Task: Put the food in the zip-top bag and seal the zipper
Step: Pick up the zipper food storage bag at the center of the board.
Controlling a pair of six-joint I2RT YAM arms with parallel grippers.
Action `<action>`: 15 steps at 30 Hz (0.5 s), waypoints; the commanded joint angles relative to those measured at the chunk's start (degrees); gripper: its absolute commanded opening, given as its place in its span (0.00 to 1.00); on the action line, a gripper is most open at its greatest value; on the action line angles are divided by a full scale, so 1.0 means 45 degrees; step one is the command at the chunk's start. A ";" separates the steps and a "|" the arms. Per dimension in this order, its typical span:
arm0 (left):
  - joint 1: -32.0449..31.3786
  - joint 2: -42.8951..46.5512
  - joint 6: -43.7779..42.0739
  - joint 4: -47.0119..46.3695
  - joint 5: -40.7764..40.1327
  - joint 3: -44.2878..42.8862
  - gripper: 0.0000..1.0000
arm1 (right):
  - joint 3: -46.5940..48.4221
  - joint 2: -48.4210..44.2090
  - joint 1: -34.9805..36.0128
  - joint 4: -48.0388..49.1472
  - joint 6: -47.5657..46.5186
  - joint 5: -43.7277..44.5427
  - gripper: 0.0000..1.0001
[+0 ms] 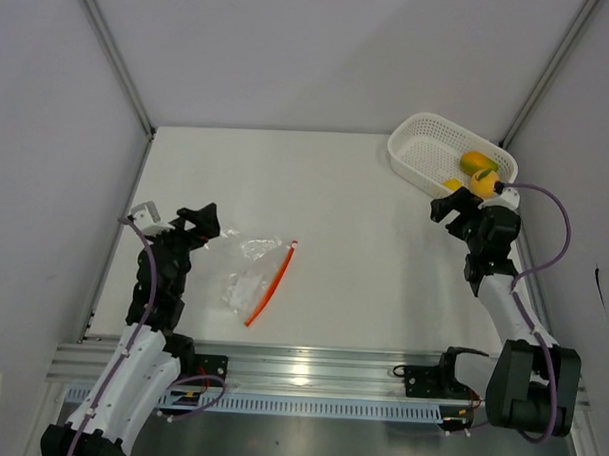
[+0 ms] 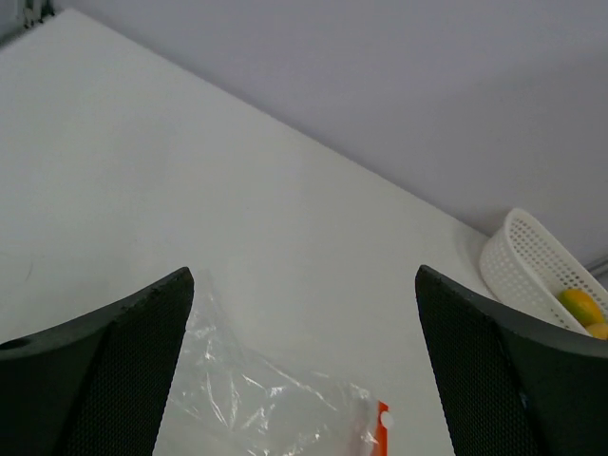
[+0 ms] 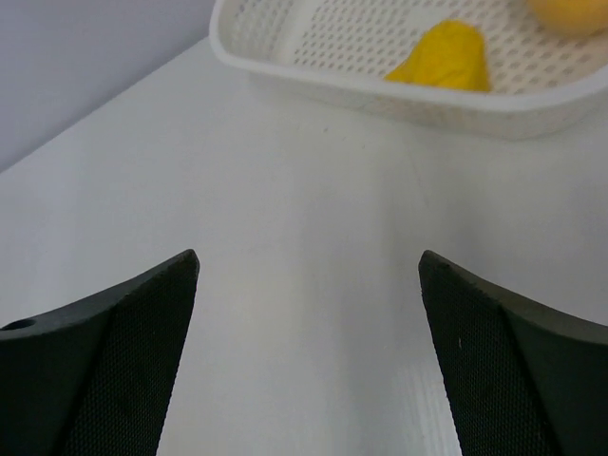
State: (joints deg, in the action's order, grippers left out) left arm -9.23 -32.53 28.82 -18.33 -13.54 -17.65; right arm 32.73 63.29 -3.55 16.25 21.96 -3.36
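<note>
The clear crinkly zip-top bag (image 1: 249, 273) lies flat on the white table, left of centre, with its red-orange zipper (image 1: 272, 284) along its right edge. My left gripper (image 1: 211, 225) hovers open just left of the bag; its wrist view shows the bag (image 2: 256, 399) and the zipper end (image 2: 382, 425) low between the fingers. The food sits in the white basket (image 1: 413, 142) at the back right: an orange-and-green mango (image 1: 476, 161), a round orange fruit with a green (image 1: 482, 181) leaf and a yellow piece (image 1: 452, 184). My right gripper (image 1: 447, 207) is open in front of the basket (image 3: 380, 90), empty.
Grey walls close the table on the left, back and right. The basket (image 2: 532, 256) stands close to the right wall. An aluminium rail (image 1: 310, 368) with the arm bases runs along the near edge.
</note>
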 commanded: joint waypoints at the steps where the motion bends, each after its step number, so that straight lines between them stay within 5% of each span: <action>1: 0.0021 0.0840 0.2585 0.3444 0.0887 -0.0920 0.99 | 0.0908 0.0699 -0.0869 -0.2183 0.2828 -0.5740 1.00; 5: 0.0021 0.1253 0.2618 0.3661 0.4721 -0.1019 0.99 | 0.0035 0.1386 -0.0443 0.0776 0.5155 -1.0072 0.99; 9: 0.0021 0.1059 0.3010 0.5768 0.6405 -0.1739 1.00 | 0.0926 -0.0368 0.1642 -0.2955 0.2901 -0.7488 0.99; 12: 0.0021 0.1038 0.3379 0.5402 0.7383 -0.1373 0.99 | 0.1107 -0.1854 0.3229 -0.5132 0.2870 -0.4747 0.99; 15: 0.0099 0.1506 0.3830 0.4504 0.8007 -0.0514 1.00 | -0.0356 -0.1703 0.2782 -0.2917 0.5018 -0.7275 0.99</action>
State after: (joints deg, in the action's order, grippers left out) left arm -9.21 -27.33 42.63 3.07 15.40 -21.78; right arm 34.17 55.16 10.44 1.23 38.06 -32.75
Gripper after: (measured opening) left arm 0.995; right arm 0.992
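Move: Some 10 cm to the left hand's right and 3 cm nearer the base, the zipper bag lies flat about 20 cm below it; its orange zipper runs along the bag's right side, about 16 cm to that hand's right and 6 cm back. From the right hand the bag is about 51 cm left, 12 cm back and 17 cm down; the food basket stands some 26 cm ahead, 8 cm to the right, its middle 12 cm lower. Closing in on the bag from both sides, the left hand swings right about 9 cm and back 5, sinking slightly, until it hovers over the film, turning some 30 degrees clockwise and tipping down a little. The right hand sweeps left and back, away from the basket towards the bag, turning counter-clockwise, its left side rolling up. Both grippers stay wide open and empty. ##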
